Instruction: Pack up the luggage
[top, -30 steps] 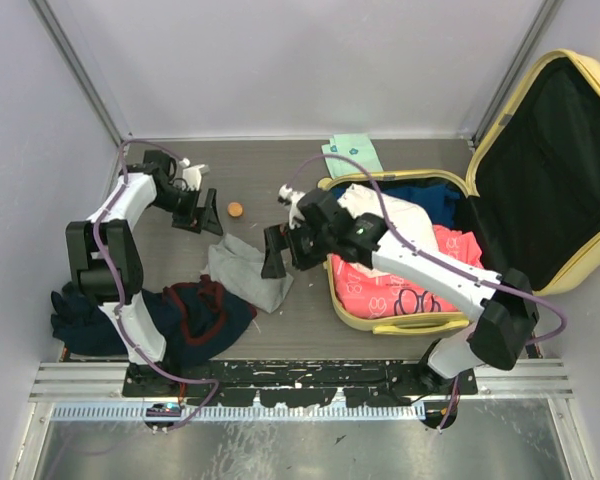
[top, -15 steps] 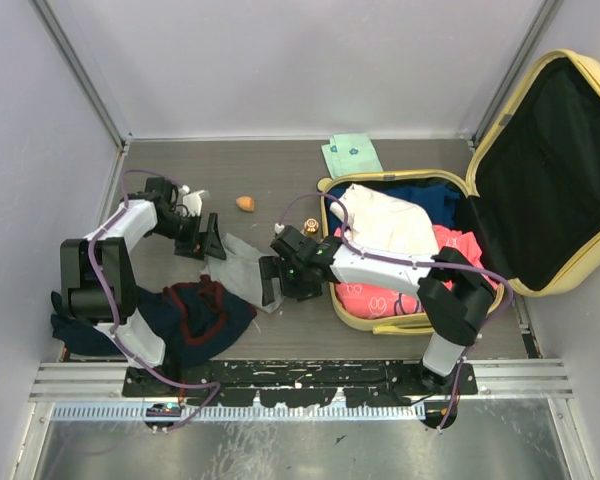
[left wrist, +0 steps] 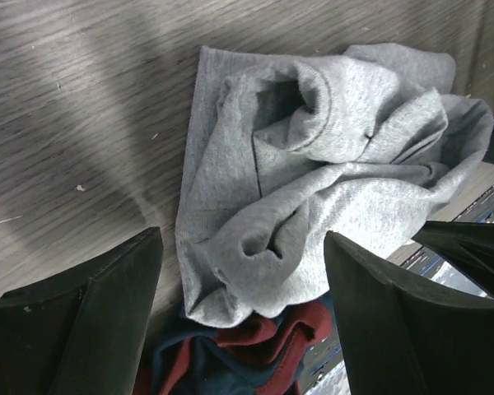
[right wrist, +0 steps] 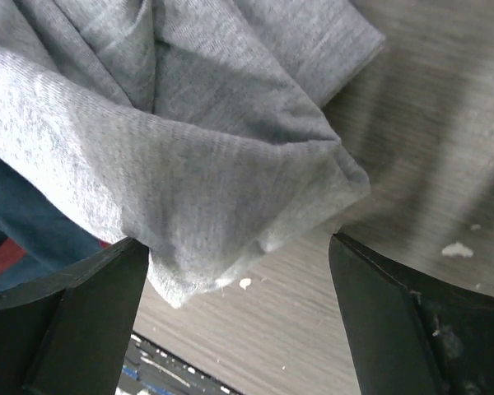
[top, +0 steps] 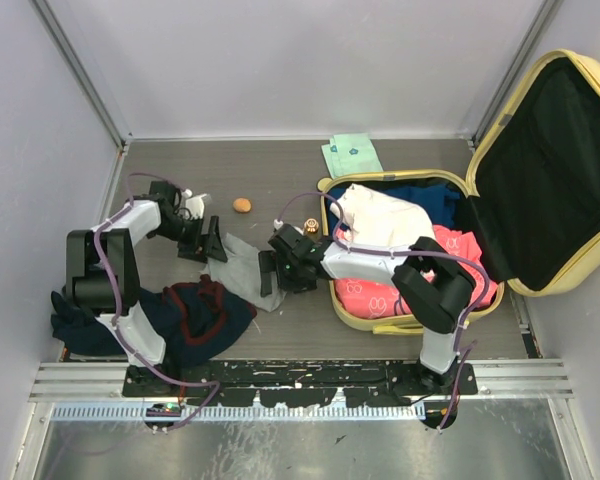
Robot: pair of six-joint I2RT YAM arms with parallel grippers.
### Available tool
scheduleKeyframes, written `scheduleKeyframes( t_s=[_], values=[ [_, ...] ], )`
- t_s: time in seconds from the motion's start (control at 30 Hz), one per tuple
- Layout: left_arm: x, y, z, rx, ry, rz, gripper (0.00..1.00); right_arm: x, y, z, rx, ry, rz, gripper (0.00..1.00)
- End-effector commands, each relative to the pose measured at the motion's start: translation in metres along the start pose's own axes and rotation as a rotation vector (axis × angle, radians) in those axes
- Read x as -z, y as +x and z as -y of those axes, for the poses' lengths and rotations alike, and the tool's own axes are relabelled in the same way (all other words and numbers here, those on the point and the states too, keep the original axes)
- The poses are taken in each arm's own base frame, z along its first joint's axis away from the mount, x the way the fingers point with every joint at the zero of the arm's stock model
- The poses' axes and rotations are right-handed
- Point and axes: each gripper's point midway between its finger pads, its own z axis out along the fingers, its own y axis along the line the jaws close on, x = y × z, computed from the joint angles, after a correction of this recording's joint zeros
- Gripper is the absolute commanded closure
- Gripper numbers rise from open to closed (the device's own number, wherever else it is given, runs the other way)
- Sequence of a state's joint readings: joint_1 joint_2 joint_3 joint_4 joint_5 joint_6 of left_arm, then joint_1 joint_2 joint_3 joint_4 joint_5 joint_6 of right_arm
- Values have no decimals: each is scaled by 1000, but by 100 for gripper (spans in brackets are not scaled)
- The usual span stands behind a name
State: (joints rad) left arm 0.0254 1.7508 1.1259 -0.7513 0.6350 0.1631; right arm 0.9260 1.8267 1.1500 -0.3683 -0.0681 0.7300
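Note:
The luggage, a pale yellow hard-shell suitcase, lies open at the right with its black-lined lid raised; pink, white and blue clothes fill it. A crumpled grey garment lies on the table left of it. My left gripper is open at the garment's far-left edge; in the left wrist view the grey garment lies ahead of the open left gripper. My right gripper is open at its right corner; the right wrist view has that grey garment corner between the spread fingers of the right gripper, ungripped.
A navy and red garment lies partly under the grey one, with a dark blue heap at the near left. A small orange object and a folded green cloth lie farther back. A small brass-coloured thing sits by the suitcase rim.
My right gripper has come down and toward the near side, onto the grey garment's right corner. My left gripper has shifted nearer, to its far-left edge. The orange object moved slightly.

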Motion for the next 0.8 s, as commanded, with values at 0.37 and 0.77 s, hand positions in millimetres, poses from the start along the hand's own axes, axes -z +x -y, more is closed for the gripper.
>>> scheduleKeyframes(
  t_s=[0.37,0.77],
  values=[
    [-13,1,25,24,98,-7,71,1,-63,-32,155,-96,195,68],
    [64,-22,90,-54,130,225,100,99,-99,-65,400,-237,333,99]
  ],
)
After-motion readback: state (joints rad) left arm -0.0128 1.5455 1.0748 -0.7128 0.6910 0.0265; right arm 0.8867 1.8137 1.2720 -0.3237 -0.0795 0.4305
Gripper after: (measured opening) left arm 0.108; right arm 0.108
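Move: The grey garment lies crumpled between my hands. Its middle is about 8 cm right of my left hand, 6 cm back and 2 cm lower; from my right hand it is some 8 cm left and 2 cm ahead. The small wooden piece is about 9 cm ahead and 7 cm right of my left hand, the dark red-trimmed top 16 cm back and 10 cm left. From my right hand, the brass-coloured roll sits 12 cm ahead, 6 cm right. I shut both hands on opposite ends of the grey garment and raise them. My left hand sinks about 1.5 cm, closes while easing a little right, then lifts roughly 7 cm; my right slides forward along the table as its fingers pinch, drifts slightly left and then rises 5 cm, its fingertips swinging forward as the hand turns some 20 degrees. ##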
